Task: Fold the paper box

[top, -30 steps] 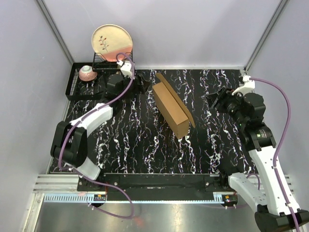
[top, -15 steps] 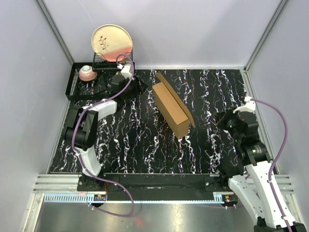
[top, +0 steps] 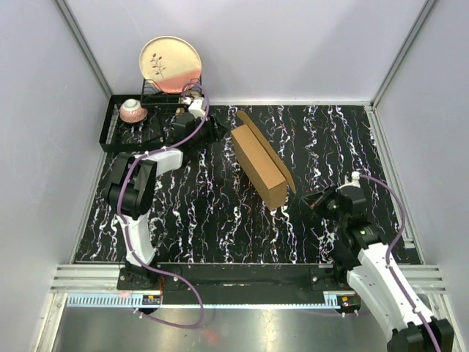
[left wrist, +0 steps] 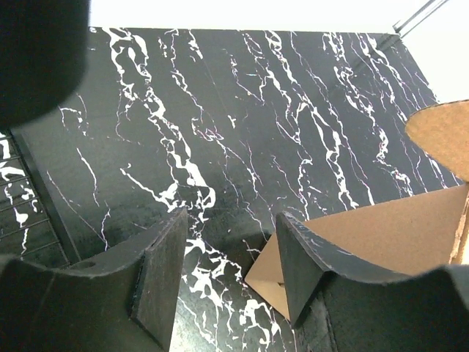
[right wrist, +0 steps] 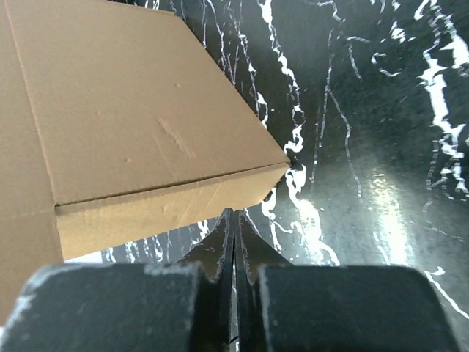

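Observation:
The paper box is a long brown cardboard carton lying slantwise mid-table, with a flap raised along its far right side. My left gripper sits by the box's far left end. In the left wrist view it is open with only tabletop in the gap, and a box corner lies just beyond its right finger. My right gripper is off the box's near right corner. In the right wrist view it is shut on nothing, its tips just short of the box.
A black wire dish rack stands at the far left, holding an upright plate and a pink cup. White walls and metal posts close in the black marbled table.
My right arm has drawn back towards the near edge and lowered beside the box's near corner, and its jaws have shut. My left arm has lowered, its jaws slightly narrower.

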Robot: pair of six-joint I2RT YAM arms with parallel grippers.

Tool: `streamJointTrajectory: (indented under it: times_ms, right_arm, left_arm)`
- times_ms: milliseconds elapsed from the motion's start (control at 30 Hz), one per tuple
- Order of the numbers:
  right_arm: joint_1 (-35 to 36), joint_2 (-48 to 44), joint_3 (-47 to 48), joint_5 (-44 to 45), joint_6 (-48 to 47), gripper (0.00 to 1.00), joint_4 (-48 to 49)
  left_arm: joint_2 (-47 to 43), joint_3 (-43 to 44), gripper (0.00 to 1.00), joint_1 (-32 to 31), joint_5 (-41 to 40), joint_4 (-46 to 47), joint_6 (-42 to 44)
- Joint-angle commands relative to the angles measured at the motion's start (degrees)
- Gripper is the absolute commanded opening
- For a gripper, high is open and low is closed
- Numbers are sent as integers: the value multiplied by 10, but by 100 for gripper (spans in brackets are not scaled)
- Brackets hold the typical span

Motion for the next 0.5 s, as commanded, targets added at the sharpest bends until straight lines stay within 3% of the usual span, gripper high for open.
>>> streamJointTrajectory:
  times_ms: [0, 233, 467]
  right_arm:
    - [19, 48, -18, -39, 72, 1, 151]
    - [70, 182, -31, -14, 99, 0, 302]
    - [73, 247, -35, -4, 115, 0, 375]
  left_arm:
    - [28, 17, 54, -6, 36, 19, -21]
    - [36, 1, 53, -26, 64, 54, -20]
    - [31, -18, 53, -44, 69, 65, -14]
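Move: The paper box stands on edge between my hands. From my shut right hand its middle is about 13 cm ahead, 12 cm to the left and 5 cm lower; the raised lid flap along its right side has its middle some 16 cm ahead and 9 cm left. From my half-open left hand the box's middle lies about 14 cm back, 10 cm right and 6 cm lower, with the dish rack roughly 20 cm left and 3 cm ahead, 10 cm down. I sweep my right hand about 5 cm left and some 4 cm forward, sinking a little, fingertips kept shut, bringing them in at the box's near end beside the lid flap while the wrist rolls about 10 degrees, left side rising. My left hand, still half open, drifts some 3 cm right to the box's far end; the fingertips end up against or very close to the cardboard at both ends. ##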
